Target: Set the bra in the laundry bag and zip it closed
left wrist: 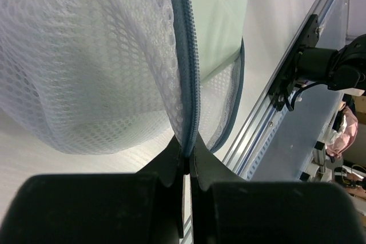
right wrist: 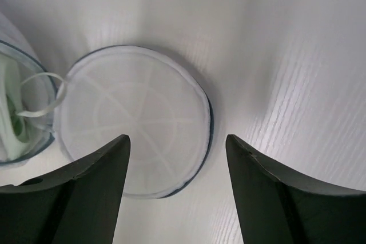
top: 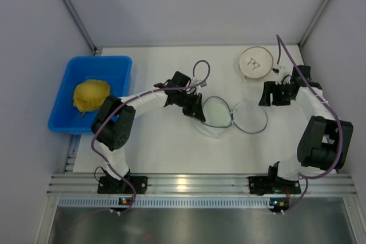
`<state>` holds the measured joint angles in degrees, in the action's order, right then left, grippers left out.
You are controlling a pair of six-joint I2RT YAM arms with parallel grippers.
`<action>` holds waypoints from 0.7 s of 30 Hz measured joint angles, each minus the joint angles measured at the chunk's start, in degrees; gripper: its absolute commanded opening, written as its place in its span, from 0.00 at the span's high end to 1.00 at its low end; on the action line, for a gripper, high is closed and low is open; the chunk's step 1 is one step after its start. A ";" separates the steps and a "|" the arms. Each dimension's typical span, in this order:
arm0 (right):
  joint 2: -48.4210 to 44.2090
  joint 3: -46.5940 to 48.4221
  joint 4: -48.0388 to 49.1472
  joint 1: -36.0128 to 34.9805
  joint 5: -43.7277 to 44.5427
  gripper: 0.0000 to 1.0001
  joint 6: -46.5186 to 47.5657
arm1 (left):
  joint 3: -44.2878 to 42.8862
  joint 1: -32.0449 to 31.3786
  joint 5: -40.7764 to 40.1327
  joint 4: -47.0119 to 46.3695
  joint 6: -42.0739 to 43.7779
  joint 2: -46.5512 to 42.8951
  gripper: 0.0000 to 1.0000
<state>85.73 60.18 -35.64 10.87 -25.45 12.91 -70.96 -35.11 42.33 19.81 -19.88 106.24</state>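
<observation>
The laundry bag [top: 216, 123] lies open on the table's middle as two round mesh halves. The pale mint bra [top: 215, 111] sits in the left half. The flat right half [top: 250, 117] lies beside it. My left gripper [top: 198, 110] is shut on the bag's dark zipper rim [left wrist: 189, 84] at its left edge and lifts the mesh [left wrist: 86, 72]; the bra [left wrist: 217, 21] shows inside. My right gripper [top: 265, 96] is open and empty above the flat half [right wrist: 134, 124]. In the right wrist view the gripper [right wrist: 177, 141] hovers, with the bra [right wrist: 10, 124] and a thin strap at the left.
A white disc with a tan rim [top: 255, 62] lies at the back right, close to the right arm. A blue bin [top: 114, 70] with a yellow cloth lump [top: 90, 94] stands at the left edge. The aluminium rail [left wrist: 257, 135] runs along the near edge.
</observation>
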 measured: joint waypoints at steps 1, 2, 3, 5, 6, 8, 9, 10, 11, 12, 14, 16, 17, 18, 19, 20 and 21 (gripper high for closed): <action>0.46 -0.59 0.04 0.33 0.48 0.32 0.46 | 0.02 0.00 0.00 -0.02 0.13 -0.02 1.00; 1.27 -1.18 0.02 0.59 0.90 0.33 1.07 | 0.02 0.11 0.00 0.00 0.17 -0.02 1.00; 2.23 -1.77 0.09 0.63 1.16 0.33 1.55 | 0.02 0.15 0.00 0.00 0.24 0.00 1.00; 4.61 -2.78 0.04 0.66 1.40 0.34 2.40 | 0.02 0.17 0.00 0.00 0.35 0.00 1.00; 5.75 -2.93 0.02 0.66 1.38 0.35 2.67 | 0.02 0.22 -0.02 0.00 0.35 -0.02 1.00; 8.33 -3.17 0.35 0.66 1.42 0.38 3.28 | 0.02 0.26 -0.17 0.02 0.44 -0.02 1.00; 9.31 -3.21 0.46 0.66 1.44 0.42 3.56 | 0.02 0.26 -0.20 0.04 0.55 -0.02 1.00; 10.32 -3.21 0.70 0.66 1.44 0.45 3.89 | 0.02 0.28 -0.24 0.07 0.57 -0.02 1.00; 10.56 -3.10 0.90 0.66 1.27 0.49 3.98 | 0.02 0.33 -0.26 0.15 0.59 -0.02 1.00; 10.58 -3.10 1.36 0.66 1.36 0.58 4.22 | 0.02 0.35 -0.31 0.24 0.61 0.00 1.00; 11.21 -3.13 1.79 0.66 1.09 0.80 4.94 | 0.02 0.50 -0.59 0.46 0.70 -0.02 1.00; 11.47 -3.17 1.99 0.57 0.61 0.99 5.44 | 0.02 0.72 -1.01 0.63 0.87 0.00 1.00; 11.54 -3.17 1.84 0.55 0.28 1.00 5.68 | 0.00 0.87 -1.27 0.76 1.01 -0.02 1.00; 11.54 -3.17 1.53 0.55 -0.13 1.00 5.77 | 0.00 1.01 -1.42 0.90 1.20 -0.02 1.00; 11.39 -3.17 1.36 0.63 -0.57 1.00 5.88 | -0.02 1.20 -1.79 1.16 1.49 -0.02 1.00; 11.06 -3.13 1.05 0.72 -1.20 1.00 6.10 | -0.09 1.36 -2.25 1.49 1.77 -0.02 1.00; 10.62 -3.04 0.39 0.87 -1.79 1.00 6.23 | -0.24 1.53 -2.89 1.88 2.10 -0.02 1.00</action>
<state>96.36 57.14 -35.24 11.75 -27.24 19.14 -71.20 -33.58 39.44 21.69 -17.78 106.21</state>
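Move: The zip edge on the lid's right side is almost straight below the open right hand, about 8 cm down and 2 cm back. The lid's middle is some 6 cm to that hand's left and 3 cm back, the bag's open mouth about 20 cm left and level with it. A round tray stands some 22 cm ahead and 3 cm left. For the left hand, that zip edge is about 28 cm to the right, 3 cm ahead and 7 cm lower. The right fingers come to pinch the zip edge at the lid's right side: the hand drops about 8 cm and eases 2 cm back, fingers tipping some 10 degrees steeper, shuts from wide open, then just starts to rise. The left hand keeps its pinch on the bag mouth's zipped rim and late on draws it about 2 cm left and forward, sinking slightly. ##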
